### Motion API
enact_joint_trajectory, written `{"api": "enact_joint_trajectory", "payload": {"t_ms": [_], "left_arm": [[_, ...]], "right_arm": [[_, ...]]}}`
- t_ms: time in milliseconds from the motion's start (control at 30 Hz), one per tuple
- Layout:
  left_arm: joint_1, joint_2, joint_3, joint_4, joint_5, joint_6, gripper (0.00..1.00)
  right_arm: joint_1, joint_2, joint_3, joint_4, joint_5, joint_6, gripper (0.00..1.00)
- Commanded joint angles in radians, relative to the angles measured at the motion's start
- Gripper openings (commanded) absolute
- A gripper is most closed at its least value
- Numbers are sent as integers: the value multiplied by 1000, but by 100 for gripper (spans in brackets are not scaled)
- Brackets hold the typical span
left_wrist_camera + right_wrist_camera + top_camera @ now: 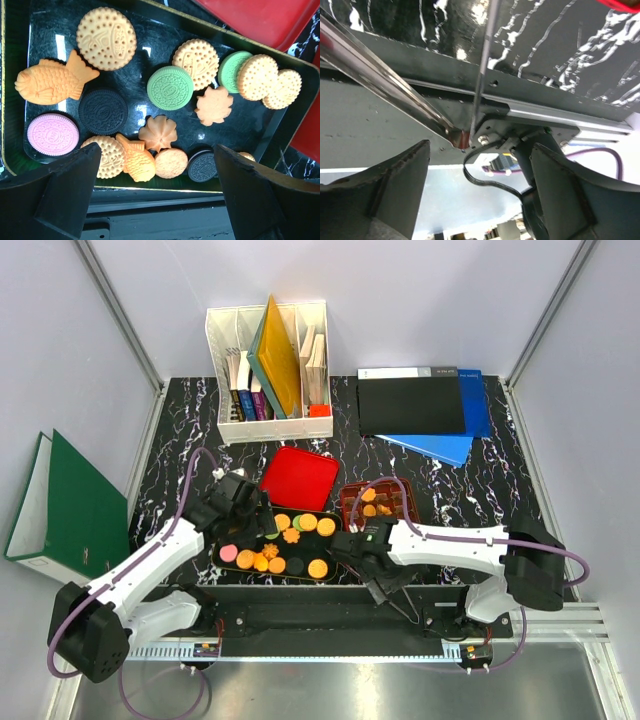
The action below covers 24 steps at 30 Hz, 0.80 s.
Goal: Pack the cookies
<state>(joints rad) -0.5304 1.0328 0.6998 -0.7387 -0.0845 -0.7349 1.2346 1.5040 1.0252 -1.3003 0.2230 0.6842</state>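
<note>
Several cookies, orange, green, pink and black, lie on a black tray (318,583). In the left wrist view they show close up: a green one (170,88), a pink one (52,134), a black one (103,111) and a fish-shaped orange one (52,81) on the tray (150,47). A few orange cookies (369,496) sit in the red gridded tin (350,502). My left gripper (256,524) (157,195) is open and empty above the tray's near edge. My right gripper (372,575) (477,195) is open and empty, right of the tray, facing the near rail.
A red lid (298,478) (260,20) lies behind the tray. A white organizer with books (268,370) and black and blue folders (420,405) stand at the back. A green binder (65,500) leans against the left wall. A metal rail (330,618) runs along the near edge.
</note>
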Motion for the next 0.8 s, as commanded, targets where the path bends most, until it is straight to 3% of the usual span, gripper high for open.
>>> {"api": "enact_joint_trajectory", "payload": {"t_ms": [0, 367, 467, 500, 633, 767], "left_arm": [[-6, -20, -6, 25, 22, -6, 98], [-11, -34, 1, 18, 26, -1, 98], [-13, -37, 1, 15, 25, -1, 98], [-13, -36, 1, 15, 25, -1, 98], [-11, -40, -3, 15, 23, 0, 98], [-13, -45, -3, 13, 23, 2, 98]], "right_arm": [[-6, -36, -43, 93, -17, 57, 84], [-34, 7, -135, 246, -16, 93, 60], [-43, 15, -145, 265, -17, 110, 47], [-43, 16, -148, 268, -17, 124, 36], [-41, 4, -146, 262, -11, 158, 15], [-43, -36, -77, 161, 39, 196, 3]]}}
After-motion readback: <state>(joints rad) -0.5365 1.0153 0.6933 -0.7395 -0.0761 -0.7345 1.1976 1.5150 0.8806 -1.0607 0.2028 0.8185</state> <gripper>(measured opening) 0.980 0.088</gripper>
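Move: The tongs' right-hand leg, just ahead of their joined end, lies almost straight under the open right hand, about 5 cm down and perhaps 1 cm ahead. The red divided box stands some 14 cm ahead and 1 cm left of the right hand; the cookie tray is about 21 cm to its left and 9 cm farther out. From the left hand, that tongs leg is roughly 24 cm to the right and 12 cm back, 5 cm lower. The right fingers pinch the thin right-hand leg of the tongs near the joined end, a grip that begins here. The hand first sinks about 4.5 cm onto it, drifting some 1.5 cm left and turning about 10 degrees clockwise; the fingers narrow on the way down and close nearly shut once low. ##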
